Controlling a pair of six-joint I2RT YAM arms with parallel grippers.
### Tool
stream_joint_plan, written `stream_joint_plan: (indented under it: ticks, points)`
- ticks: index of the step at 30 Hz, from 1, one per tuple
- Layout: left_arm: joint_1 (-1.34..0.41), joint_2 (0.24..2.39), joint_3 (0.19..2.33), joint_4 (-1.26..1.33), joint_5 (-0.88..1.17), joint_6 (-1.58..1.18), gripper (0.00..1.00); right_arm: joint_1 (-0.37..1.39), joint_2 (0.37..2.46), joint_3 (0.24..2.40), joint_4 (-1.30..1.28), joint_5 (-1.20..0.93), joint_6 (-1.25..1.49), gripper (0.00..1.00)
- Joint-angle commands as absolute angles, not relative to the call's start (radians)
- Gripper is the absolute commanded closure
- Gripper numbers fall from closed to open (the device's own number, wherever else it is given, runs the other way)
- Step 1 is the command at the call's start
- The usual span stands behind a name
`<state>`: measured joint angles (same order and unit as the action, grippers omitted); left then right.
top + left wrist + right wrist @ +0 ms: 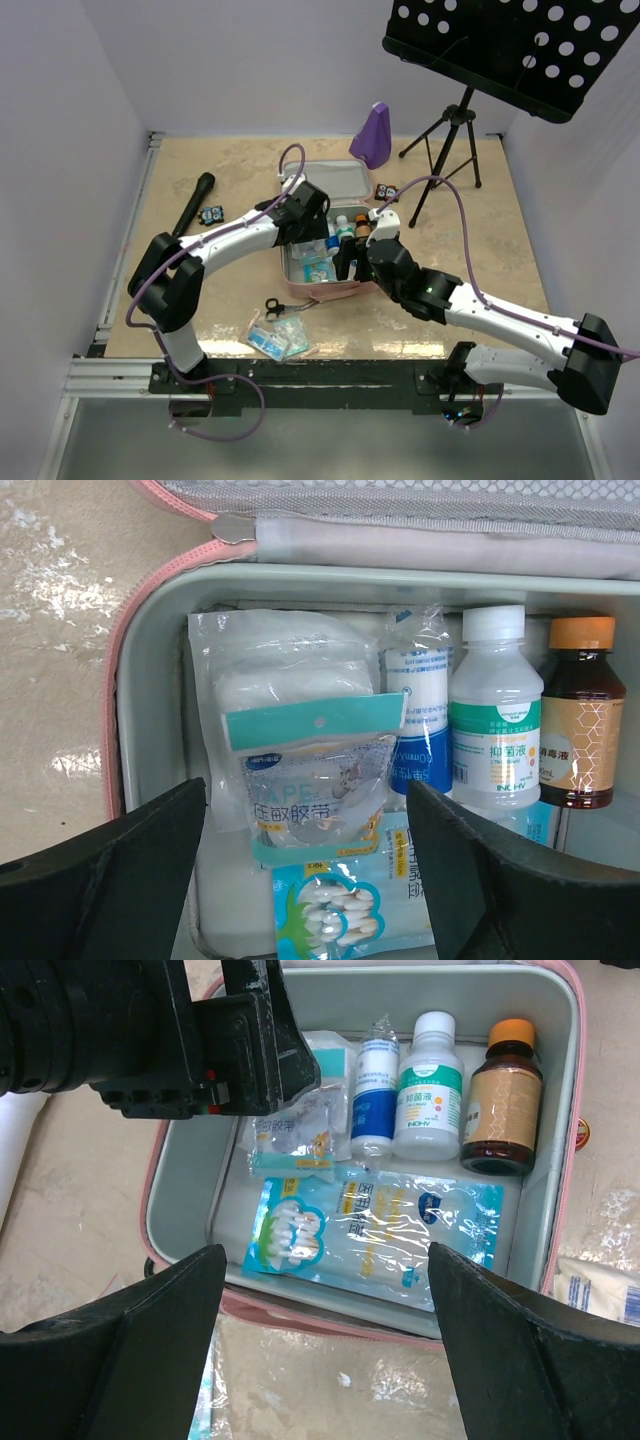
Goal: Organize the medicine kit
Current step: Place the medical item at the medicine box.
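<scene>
The medicine kit (pixel 345 292) lies open mid-table, a pink case with its lid (pixel 338 178) folded back. Inside its grey tray (pixel 150 710) are a tape packet (pixel 300 770), a cotton swab packet (pixel 335 915), a blue-labelled roll (pixel 415 710), a white bottle (pixel 495 720) and a brown bottle (pixel 580 720). My left gripper (pixel 310 880) hangs open over the tray's left side, fingers either side of the two packets, gripping nothing. At the case's near edge my right gripper (pixel 325 1350) is open and holds nothing; the left gripper (pixel 200 1040) shows above the tray in its view.
Scissors (pixel 274 305) and loose packets (pixel 280 338) lie in front of the case. A black handle (pixel 192 205) and a small item (pixel 211 215) are at left. Behind stand a purple metronome-shaped object (pixel 372 135) and a music stand (pixel 520 50) on a tripod (pixel 450 140).
</scene>
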<state>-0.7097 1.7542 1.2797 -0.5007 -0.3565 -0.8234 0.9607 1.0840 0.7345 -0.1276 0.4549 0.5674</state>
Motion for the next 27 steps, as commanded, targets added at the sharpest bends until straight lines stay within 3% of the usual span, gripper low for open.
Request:
stream_joint_plan:
  ticks: [1, 8, 16, 27]
  points:
    - [-0.71, 1.709, 1.319, -0.508, -0.399, -0.854, 0.13, 0.956, 1.06, 0.749, -0.114, 0.489, 0.56, 0.14]
    - [-0.672, 1.484, 1.214, -0.488, -0.442, -0.853, 0.12, 0.919, 1.068, 0.762, -0.15, 0.508, 0.598, 0.13]
    - [-0.422, 1.204, 0.915, -0.356, -0.267, -0.831, 0.12, 0.689, 1.069, 0.784, -0.202, 0.443, 0.586, 0.13]
    - [-0.38, 1.267, 0.839, -0.192, -0.063, -0.776, 0.15, 0.511, 1.196, 0.844, -0.118, 0.284, 0.612, 0.18]
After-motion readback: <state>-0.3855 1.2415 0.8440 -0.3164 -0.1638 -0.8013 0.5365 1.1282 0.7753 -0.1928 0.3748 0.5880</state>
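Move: The medicine box lies under both my hands. Its left wall is about 7 cm to the left of my left hand, level with it fore and aft; the tape bag, already let go, rests about 3 cm below that hand, and the white bottle stands some 8 cm right and 3 cm ahead. From my right hand the box's right wall is roughly 8 cm ahead, 9 cm right and 8 cm lower, the brown bottle 11 cm ahead and 4 cm right, the bandage pouch 13 cm right and level fore and aft. Leaving the tape bag, I lift my left hand about 9 cm out of the box and swing it some 14 cm left over the left wall, then sink it roughly 5 cm and ease slightly back rightwards, its left side rolling down. Meanwhile my right hand sweeps right and forward towards the right wall, turning some 20 degrees clockwise. Both stay open. ##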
